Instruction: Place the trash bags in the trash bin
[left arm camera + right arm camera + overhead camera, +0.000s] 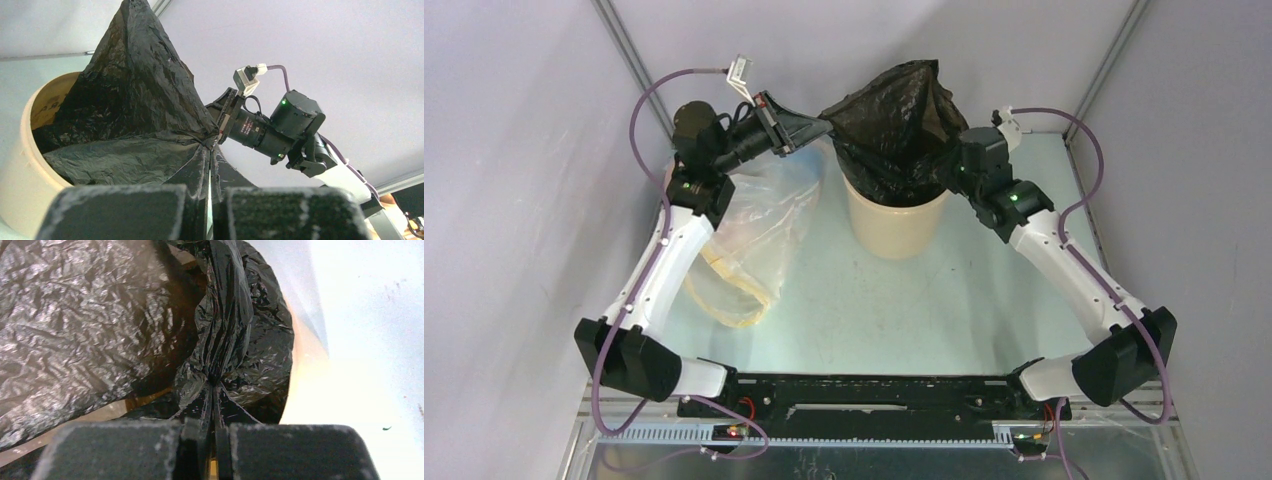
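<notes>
The black trash bag (892, 128) is stretched open above the tan trash bin (894, 228), its lower part hanging inside the rim. My left gripper (826, 124) is shut on the bag's left edge, and in the left wrist view the gripper (212, 145) pinches a fold of black plastic (135, 100) beside the bin (17, 170). My right gripper (946, 160) is shut on the bag's right side. In the right wrist view that gripper (214, 385) clamps a bunched pleat of the bag (230, 325) at the bin's rim (305, 390).
A translucent clear bag (749, 225) with yellow tints lies on the table left of the bin, under my left arm. The grey side walls (514, 150) stand close on both sides. My right arm's wrist (285, 125) shows across the bag in the left wrist view.
</notes>
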Available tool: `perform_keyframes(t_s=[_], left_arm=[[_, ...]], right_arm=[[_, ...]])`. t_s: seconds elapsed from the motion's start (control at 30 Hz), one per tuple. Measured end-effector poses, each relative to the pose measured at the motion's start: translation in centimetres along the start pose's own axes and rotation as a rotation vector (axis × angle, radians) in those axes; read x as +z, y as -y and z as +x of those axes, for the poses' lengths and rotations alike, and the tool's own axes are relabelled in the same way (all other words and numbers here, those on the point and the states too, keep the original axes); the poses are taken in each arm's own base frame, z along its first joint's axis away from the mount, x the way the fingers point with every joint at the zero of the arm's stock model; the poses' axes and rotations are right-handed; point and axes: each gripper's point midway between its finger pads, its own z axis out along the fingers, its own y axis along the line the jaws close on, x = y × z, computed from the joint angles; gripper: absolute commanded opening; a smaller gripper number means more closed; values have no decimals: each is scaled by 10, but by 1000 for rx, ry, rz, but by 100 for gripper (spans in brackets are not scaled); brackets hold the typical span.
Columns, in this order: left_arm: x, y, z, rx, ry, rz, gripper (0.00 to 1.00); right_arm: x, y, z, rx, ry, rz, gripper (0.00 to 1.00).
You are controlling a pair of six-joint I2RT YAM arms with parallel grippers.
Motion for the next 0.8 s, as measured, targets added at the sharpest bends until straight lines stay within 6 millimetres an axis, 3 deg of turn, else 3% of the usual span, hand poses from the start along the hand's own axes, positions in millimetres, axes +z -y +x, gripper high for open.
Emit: perform_keyframes(t_s=[0.2, 0.37, 0.57, 0.8], left_arm=[[-8, 10, -3, 24, 16, 8, 0], [-15, 10, 3, 24, 15, 4, 0], [-20, -10, 22, 2, -14, -39, 0], [-35, -40, 47, -43, -51, -120, 0]], right_arm=[[-4, 9, -2, -18, -11, 20, 0], [-23, 14, -5, -44, -29, 21, 0], [-47, 30, 1, -67, -51, 15, 0], [-52, 57, 20, -105, -105, 60, 0]])
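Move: Both hands already pinch the black trash bag's rim. The bin's middle lies about 6 cm ahead of the right hand, 11 cm to its left and 17 cm below; from the left hand it is some 10 cm ahead, 15 cm right and 32 cm down. The black bag's middle hangs over the bin's mouth, roughly 18 cm above the bin's middle. The clear bag lies about 19 cm left of the left hand, 8 cm ahead and 38 cm lower. Keeping its pinch on the rim, the right hand draws the black bag's near right corner back and outward from the bin's mouth, some 6.5 cm back and half as far right, sinking about 3 cm late on as it tips slightly down. The left hand keeps its hold and, after a small rise, lowers its corner about 6.5 cm beside the bin, easing slightly back and left. ##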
